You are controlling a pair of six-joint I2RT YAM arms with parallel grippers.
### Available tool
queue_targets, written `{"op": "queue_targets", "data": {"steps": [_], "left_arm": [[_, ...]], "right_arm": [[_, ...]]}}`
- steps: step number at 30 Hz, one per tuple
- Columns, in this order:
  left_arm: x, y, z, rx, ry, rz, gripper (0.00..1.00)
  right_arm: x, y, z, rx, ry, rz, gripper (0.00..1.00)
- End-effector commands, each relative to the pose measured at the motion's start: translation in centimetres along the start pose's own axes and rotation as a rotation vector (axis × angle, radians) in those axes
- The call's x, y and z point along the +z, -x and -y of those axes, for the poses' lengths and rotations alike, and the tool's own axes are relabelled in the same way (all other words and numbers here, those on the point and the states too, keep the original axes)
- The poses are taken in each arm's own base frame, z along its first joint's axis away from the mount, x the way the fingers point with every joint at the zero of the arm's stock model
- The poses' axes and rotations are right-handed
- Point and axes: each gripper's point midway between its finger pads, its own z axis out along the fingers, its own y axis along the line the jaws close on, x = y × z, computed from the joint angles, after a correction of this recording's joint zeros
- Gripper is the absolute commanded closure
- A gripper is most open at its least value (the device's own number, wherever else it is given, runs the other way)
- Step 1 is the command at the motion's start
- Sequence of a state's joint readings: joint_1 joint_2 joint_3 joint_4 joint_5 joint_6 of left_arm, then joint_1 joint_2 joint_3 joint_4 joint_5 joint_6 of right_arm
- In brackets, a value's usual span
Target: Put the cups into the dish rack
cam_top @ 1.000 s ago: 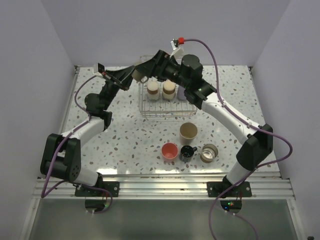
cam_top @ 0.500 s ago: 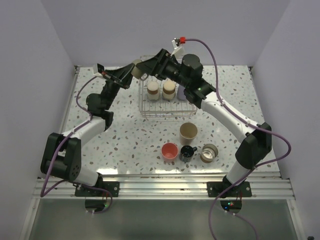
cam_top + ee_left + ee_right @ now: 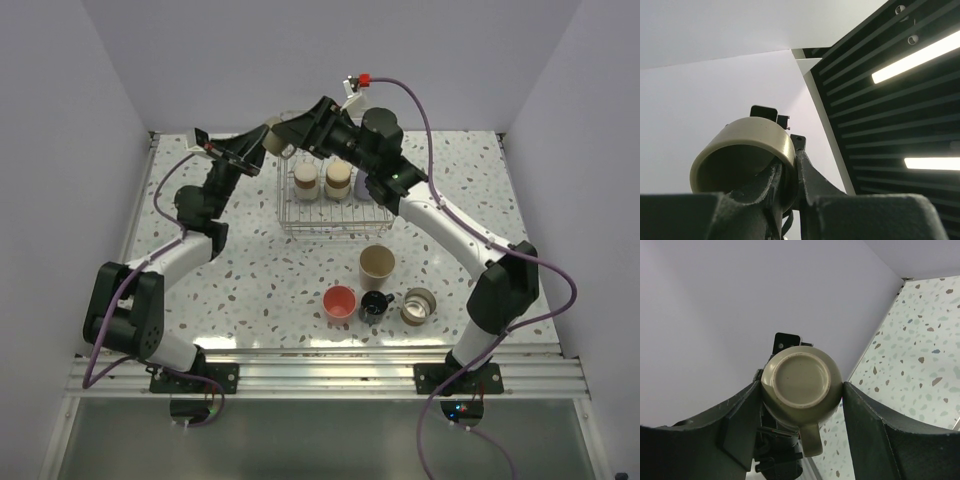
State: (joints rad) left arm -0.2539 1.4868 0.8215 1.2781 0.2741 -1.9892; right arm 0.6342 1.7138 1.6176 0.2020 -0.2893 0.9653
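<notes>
A beige handled cup [image 3: 272, 138] hangs in the air by the far left corner of the dish rack [image 3: 300, 226]. My left gripper [image 3: 262, 144] is shut on its wall [image 3: 745, 140], one finger inside the rim and one outside [image 3: 810, 172]. My right gripper [image 3: 284, 133] has its fingers pressed on both sides of the same cup [image 3: 802, 377], whose base faces the right wrist camera, handle down. Two beige cups [image 3: 306, 180] [image 3: 338, 180] and a lavender one [image 3: 362, 183] stand in the rack. The tan cup [image 3: 377, 265], coral-pink cup [image 3: 340, 302], black mug [image 3: 375, 304] and a metal cup [image 3: 418, 306] sit on the table.
The speckled table [image 3: 250, 270] is walled in by pale panels on the left, right and back. Both arms reach over the far left part of the rack. A metal rail [image 3: 320, 372] runs along the near edge by the arm bases.
The right gripper's fingers closed in onto the beige cup held by the left gripper. The left arm held the cup nearly still.
</notes>
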Motion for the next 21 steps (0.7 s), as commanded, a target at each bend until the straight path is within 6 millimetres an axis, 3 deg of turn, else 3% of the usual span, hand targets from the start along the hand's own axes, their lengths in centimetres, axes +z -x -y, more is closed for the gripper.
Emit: {"op": "queue_targets", "data": {"steps": [1,5,10,21], "left_arm": [[-4.0,-7.1,11.1,0.07,-0.486,-0.276,0.81],[-4.5,-6.9,9.8,0.055,-0.441,-0.268,0.68],[-5.0,-6.6,8.5,0.045,-0.4,-0.253,0.59],[-5.6,-6.6,4.4,0.104,-0.196,-0.267,0.55]], "right_arm": [[0.0,0.7,-4.0,-0.009,0.118,-0.001,0.75],[-0.3,0.6,-3.7,-0.015,0.099,-0.001,0.88],[-0.6,0.9,-2.9,-0.023,0.067,0.009,0.91],[-2.4,4.9,0.4,-0.032,-0.031,0.085,0.94]]}}
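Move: The olive cup is held by both grippers: its middle is about 2 cm ahead, 2 cm right and 1 cm below the left hand, and about 1 cm ahead and to the left of the right hand. From the right hand, the dish rack's middle lies roughly 14 cm ahead, 11 cm right and 35 cm down. Two upturned tan cups in it stand some 10 cm ahead and 33 cm below, one 3 cm and the other 12 cm right. Open the left gripper to about four tenths to let go of the olive cup's wall, then sink it about 4 cm while drawing it back some 2 cm and slightly right, clear of the cup. Keep the right gripper clamped around the cup; hold it nearly still at first, lower it 2 cm, then swing right and forward, about 2 cm each, towards the rack. ##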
